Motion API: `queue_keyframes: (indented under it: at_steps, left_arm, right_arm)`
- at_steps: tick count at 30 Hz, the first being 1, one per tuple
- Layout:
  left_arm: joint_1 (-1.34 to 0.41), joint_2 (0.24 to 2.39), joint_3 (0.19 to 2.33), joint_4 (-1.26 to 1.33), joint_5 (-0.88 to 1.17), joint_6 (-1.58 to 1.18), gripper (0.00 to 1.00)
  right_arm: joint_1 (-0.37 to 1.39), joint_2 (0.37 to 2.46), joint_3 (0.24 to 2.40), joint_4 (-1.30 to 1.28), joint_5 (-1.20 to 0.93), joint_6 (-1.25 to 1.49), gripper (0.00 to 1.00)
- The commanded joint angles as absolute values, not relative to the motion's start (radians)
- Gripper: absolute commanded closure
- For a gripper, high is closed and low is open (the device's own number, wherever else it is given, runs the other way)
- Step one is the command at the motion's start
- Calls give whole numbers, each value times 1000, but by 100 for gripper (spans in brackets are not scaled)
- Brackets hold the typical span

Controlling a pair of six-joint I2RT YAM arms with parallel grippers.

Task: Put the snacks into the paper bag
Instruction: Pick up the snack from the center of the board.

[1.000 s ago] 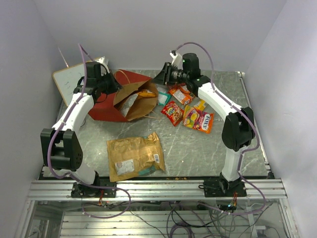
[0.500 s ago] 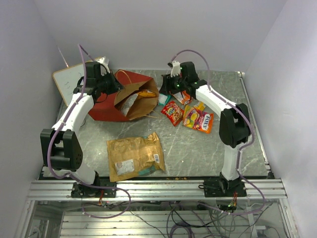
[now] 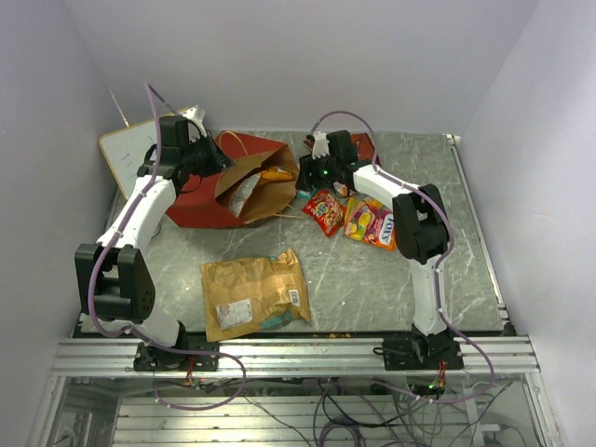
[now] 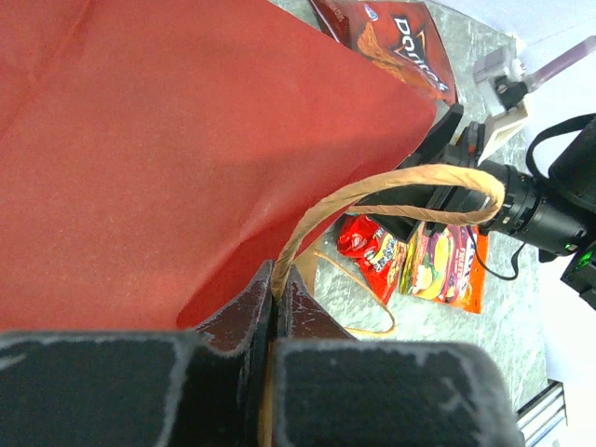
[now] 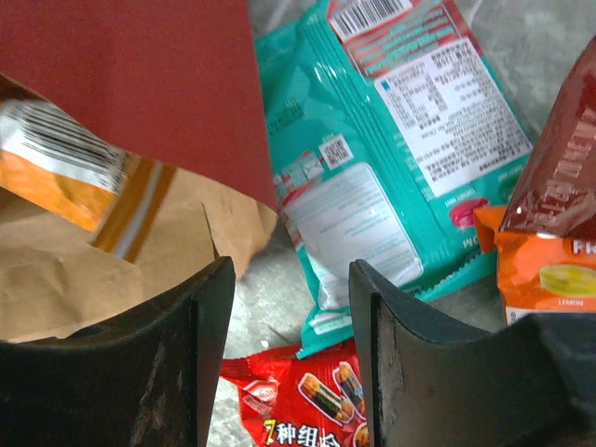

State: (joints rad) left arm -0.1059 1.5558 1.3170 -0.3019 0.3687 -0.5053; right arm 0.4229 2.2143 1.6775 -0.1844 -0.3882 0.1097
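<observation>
The paper bag [image 3: 200, 207], red outside and brown inside, lies on its side with its mouth facing right. My left gripper [image 4: 273, 289] is shut on the bag's twisted paper handle [image 4: 391, 191]. An orange snack packet [image 5: 74, 168] lies inside the mouth. My right gripper [image 5: 284, 335] hangs open and empty just outside the mouth, above a teal packet [image 5: 391, 158] and a small red packet [image 5: 298, 400]. A yellow-orange pack [image 3: 372, 223] lies to the right. A dark red chip bag [image 3: 363, 144] lies behind the right arm, and a large tan-gold bag [image 3: 253, 293] lies at the front.
A white writing board [image 3: 126, 149] leans at the back left behind the left arm. An orange lemon pack [image 5: 545, 270] lies by my right finger. Walls close in the table on the left, back and right.
My right gripper has moved down and slightly forward from the back of the table to the bag's mouth, and its jaws have opened wider. The left gripper and bag have stayed put.
</observation>
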Motion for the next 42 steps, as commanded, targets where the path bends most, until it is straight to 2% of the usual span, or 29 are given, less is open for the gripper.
queue_keyframes:
  at_steps: [1,7,14,21,26,32,42]
  left_arm:
    - [-97,1510,1304,-261,406,-522,93]
    - [-97,1495,1292,-251,398,-519,93]
    - [-97,1492,1291,-252,399,-519,93]
    - [-97,1496,1289,-251,394,-514,93]
    - [-97,1495,1285,-247,390,-514,93]
    - [-97,1483,1283,-248,370,-495,93]
    - [-97,1469,1356,-317,311,-381,93]
  right_arm:
    - [424,2229,1717,-123,-433,141,48]
    - [422,2188,1675,-81,-427,147,49]
    - [422,2240,1716,-84,-432,187,54]
    - [417,2264,1717,-38,-502,255,62]
    - [406,2287,1730,-19,-537,317,73]
    - [369,2285,1722,12,-597,405,99]
    - [339,2121,1662,0,-670,496,100]
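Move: The right hand, half open, has the paper bag's red mouth corner just off its fingertips, about 2 cm left, 1 ahead and 1 higher. Some 4 cm below the hand, the teal snack lies roughly 4 cm ahead and level sideways; the red snack is 7 back and 6 right. From the left hand, which still holds the bag, that corner is about 19 cm right, 3 ahead and 14 below. The right hand eases 2 cm left, shuts on the paper bag's red mouth corner, then lifts about 2 cm. ##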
